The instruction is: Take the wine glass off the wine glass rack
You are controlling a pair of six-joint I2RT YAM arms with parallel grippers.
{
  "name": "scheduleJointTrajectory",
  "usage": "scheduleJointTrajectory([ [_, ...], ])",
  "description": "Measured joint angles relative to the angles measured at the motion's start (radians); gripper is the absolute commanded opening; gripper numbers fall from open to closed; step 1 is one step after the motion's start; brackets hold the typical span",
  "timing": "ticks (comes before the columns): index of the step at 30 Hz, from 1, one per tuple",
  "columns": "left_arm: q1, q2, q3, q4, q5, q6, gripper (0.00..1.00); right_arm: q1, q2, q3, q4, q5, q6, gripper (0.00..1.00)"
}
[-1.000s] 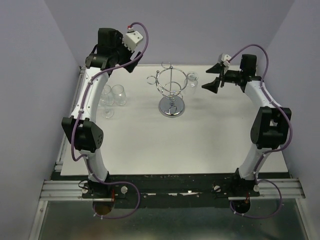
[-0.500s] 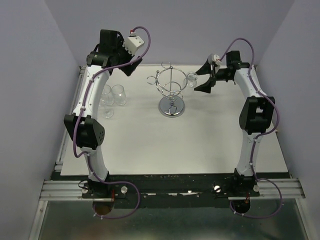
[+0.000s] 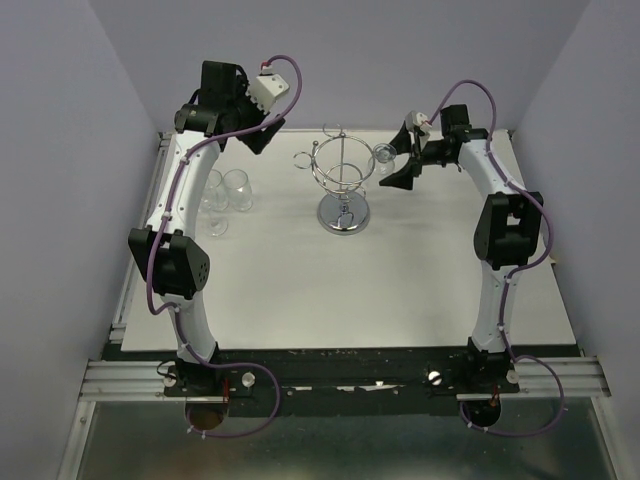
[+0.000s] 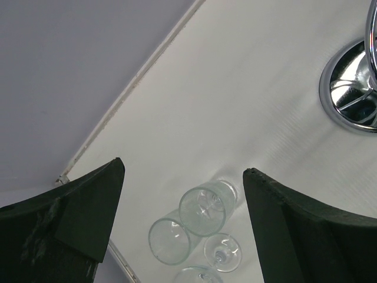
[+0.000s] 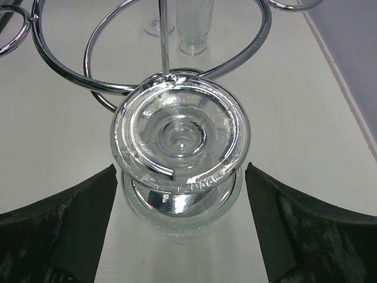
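The chrome wine glass rack (image 3: 343, 178) stands at the back middle of the table. A wine glass (image 3: 383, 156) hangs upside down from a loop on its right side. In the right wrist view the glass's round foot (image 5: 179, 134) rests in a rack loop (image 5: 106, 88), with the bowl below it. My right gripper (image 3: 398, 158) is open; its fingers (image 5: 65, 230) flank the glass without touching it. My left gripper (image 3: 262, 132) hangs open, high over the back left, with nothing between its fingers (image 4: 88, 206).
Several clear glasses (image 3: 225, 190) stand on the white table (image 3: 330, 290) left of the rack; the left wrist view looks down on them (image 4: 203, 207). The rack's mirrored base (image 4: 350, 94) shows at that view's right edge. Lilac walls close in the back and sides.
My right arm has swung left toward the rack, bringing its open gripper around the hanging glass. The left arm has barely moved.
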Motion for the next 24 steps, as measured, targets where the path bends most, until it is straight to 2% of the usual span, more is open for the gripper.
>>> scheduleJointTrajectory([
  [9,0.0,0.0,0.0,0.004,-0.012,-0.019,0.99,0.0,0.0,-0.009,0.039,0.001,0.029,0.84],
  [15,0.0,0.003,0.0,0.004,-0.018,-0.022,0.99,0.0,0.0,-0.01,0.043,0.001,0.027,0.66],
  [24,0.0,0.006,0.002,0.004,-0.019,-0.023,0.99,-0.002,-0.018,-0.026,0.046,0.015,0.036,0.5],
])
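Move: The hanging wine glass is already between the right hand's open fingers, its middle only a centimetre or so beyond the hand point to the left and about 3 cm above it. The rack's ring is centred about 10 cm left, 2 cm back and 6 cm up; the rack's round base is likewise 10 cm left and 2 cm back, some 18 cm below. From the left hand the glass lies about 29 cm right, 4 cm back and 9 cm down. Staying in place with its fingers pointing left, the right hand closes steadily by about a quarter of its opening until both fingers meet the bowl of the upside-down wine glass from its forward and back sides. There they stop and pinch it, the grip effort rising clearly, with under half a centimetre of hand travel. ##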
